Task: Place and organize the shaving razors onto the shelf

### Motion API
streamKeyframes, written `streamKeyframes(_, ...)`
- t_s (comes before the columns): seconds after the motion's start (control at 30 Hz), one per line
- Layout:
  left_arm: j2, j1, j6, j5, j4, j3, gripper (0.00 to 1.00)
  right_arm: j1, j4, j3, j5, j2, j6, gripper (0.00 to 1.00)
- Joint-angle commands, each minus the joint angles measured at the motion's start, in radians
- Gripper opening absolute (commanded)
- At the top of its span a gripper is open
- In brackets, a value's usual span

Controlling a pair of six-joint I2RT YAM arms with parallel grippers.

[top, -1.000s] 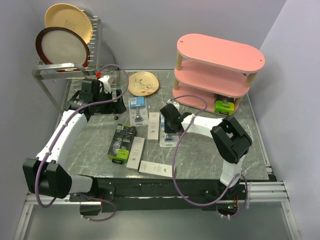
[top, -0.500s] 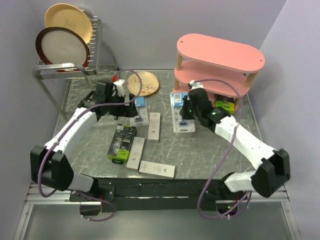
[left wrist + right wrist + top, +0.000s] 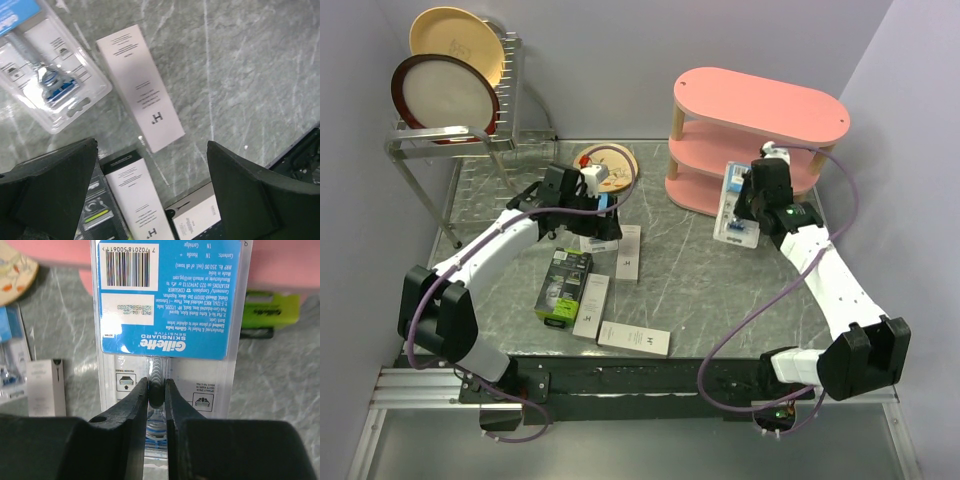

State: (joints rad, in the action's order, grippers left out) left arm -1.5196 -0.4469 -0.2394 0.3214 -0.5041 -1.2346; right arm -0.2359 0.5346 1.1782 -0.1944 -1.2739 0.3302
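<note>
My right gripper point(image 3: 748, 212) is shut on a blue-white blister card razor point(image 3: 733, 203) and holds it upright in the air, just in front of the lower tiers of the pink shelf point(image 3: 760, 108). In the right wrist view the fingers point(image 3: 131, 405) pinch the card point(image 3: 170, 300) at the razor handle. A lime-green box point(image 3: 270, 312) lies behind it under the shelf. My left gripper point(image 3: 604, 222) hangs open above the table. Below it lie a second blister card point(image 3: 50, 85), three white boxes point(image 3: 140, 87) point(image 3: 137, 205) point(image 3: 195, 220) and a black-and-lime box point(image 3: 563, 285).
A metal dish rack point(image 3: 450, 140) with two plates stands at the back left. A small patterned plate point(image 3: 610, 165) lies on the table behind my left wrist. Walls close in on the left, back and right.
My right arm has lifted the blister card from the table's middle and carried it right, up to the shelf. My left arm has swung right, over the other blister card and white boxes.
</note>
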Motion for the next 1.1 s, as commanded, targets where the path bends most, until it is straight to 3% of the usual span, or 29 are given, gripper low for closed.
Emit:
streamKeyframes(0.0, -0.005, -0.033, -0.021, 0.038, 0.058, -0.014, 0.96, 0.035, -0.074, 0.083, -0.049, -0.013, -0.054, 0.0)
streamKeyframes(0.4, -0.011, -0.056, -0.035, 0.056, 0.068, -0.014, 0.96, 0.119, -0.263, 0.092, -0.142, -0.084, -0.157, 0.0)
streamKeyframes(0.57, -0.011, -0.067, -0.043, 0.064, 0.075, 0.0, 0.96, 0.127, -0.468, -0.038, -0.122, -0.032, -0.212, 0.0)
streamKeyframes(0.77, -0.033, -0.081, -0.046, 0.07, 0.072, -0.019, 0.96, 0.129, -0.595, -0.117, -0.165, -0.042, -0.233, 0.0)
streamKeyframes(1.07, -0.066, -0.128, -0.044, 0.11, 0.078, -0.029, 0.96, 0.168, -0.627, -0.108, -0.169, -0.077, -0.23, 0.0)
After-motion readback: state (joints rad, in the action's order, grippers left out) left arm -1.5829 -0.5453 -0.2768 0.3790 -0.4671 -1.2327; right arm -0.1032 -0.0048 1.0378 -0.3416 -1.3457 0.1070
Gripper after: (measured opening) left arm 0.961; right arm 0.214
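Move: The razor pack is already gripped in the right hand. The right half of the middle shelf lies about 11 cm ahead, 6 cm right and 3 cm below, with the top shelf some 11 cm ahead and 12 cm above, and the green box about 9 cm ahead, 6 cm right and 16 cm below. From the left hand, the upright white box is level, roughly 5 cm right and 14 cm below; the other razor pack lies some 6 cm ahead at that same depth. The razor pack, kept pinched in the right hand, is carried diagonally forward and right, roughly 10 cm, rising slightly, towards the right part of the shelf's middle opening, while the wrist tips the fingers up about 20 degrees towards level and rolls its left side down. Meanwhile the open left hand eases about 5 cm right and back, sinking slightly at the end, towards the upright white box without touching it. ##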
